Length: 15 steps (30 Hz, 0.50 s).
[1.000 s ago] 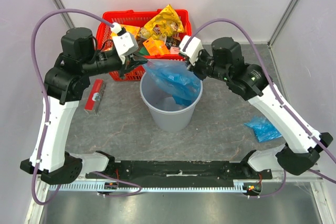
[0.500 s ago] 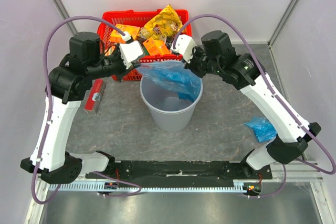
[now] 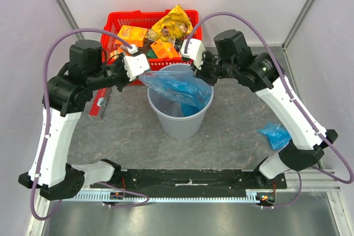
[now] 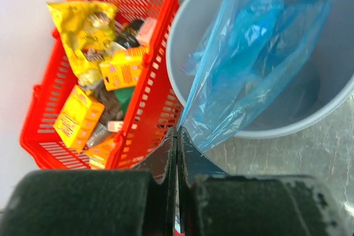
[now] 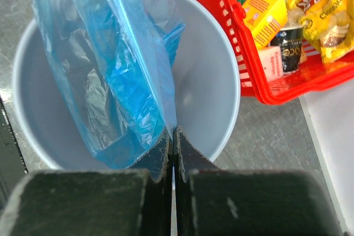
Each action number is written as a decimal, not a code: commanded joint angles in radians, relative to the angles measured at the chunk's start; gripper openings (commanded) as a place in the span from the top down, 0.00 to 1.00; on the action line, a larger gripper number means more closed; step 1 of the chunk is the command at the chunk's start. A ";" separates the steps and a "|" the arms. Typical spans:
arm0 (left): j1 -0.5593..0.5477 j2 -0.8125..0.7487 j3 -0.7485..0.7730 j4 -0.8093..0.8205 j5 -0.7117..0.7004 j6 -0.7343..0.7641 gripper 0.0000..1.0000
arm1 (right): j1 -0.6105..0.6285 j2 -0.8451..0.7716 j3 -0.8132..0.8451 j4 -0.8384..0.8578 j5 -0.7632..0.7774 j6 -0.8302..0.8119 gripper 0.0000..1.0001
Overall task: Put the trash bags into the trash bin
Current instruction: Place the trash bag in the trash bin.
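Note:
A blue trash bag is stretched over the mouth of the grey trash bin, hanging down into it. My left gripper is shut on the bag's left edge, outside the bin's rim. My right gripper is shut on the bag's right edge above the far rim. In the left wrist view the film runs from my closed gripper into the bin. The right wrist view shows the film pinched at my gripper over the bin. Another blue trash bag lies bundled on the table at the right.
A red mesh basket full of snack packets and boxes stands right behind the bin. A red flat object lies on the table at the left. A black rail runs along the near edge.
Both grippers have moved while holding the bag. The left one pulled back to the left past the rim, and the bag now spreads wider over the bin's mouth.

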 commanded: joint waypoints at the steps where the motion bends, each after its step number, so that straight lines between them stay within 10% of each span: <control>1: 0.010 0.007 -0.084 -0.006 -0.126 0.096 0.98 | -0.026 0.039 0.033 -0.061 0.169 0.009 1.00; 15: 0.010 0.060 -0.306 0.224 -0.388 0.129 0.98 | -0.195 0.258 0.197 -0.005 0.198 -0.020 1.00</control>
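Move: The bin's middle is roughly 12 cm to the left hand's right, 3 cm back and 28 cm below; from the right hand, about 5 cm left, 5 cm back and 24 cm below. Seen from the left hand, the red basket stands straight ahead some 22 cm, and the red box about 22 cm left and 5 cm out, both 30-odd cm below. Both shut grippers keep their pinch on the blue bag's mouth, one on each side, and carry it down and forward over the bin. The left sinks about 9 cm while going 6–7 cm forward and rolling slightly; the right sweeps about 9 cm forward to the far rim, sinking 5–6 cm and turning some 10 degrees clockwise. ##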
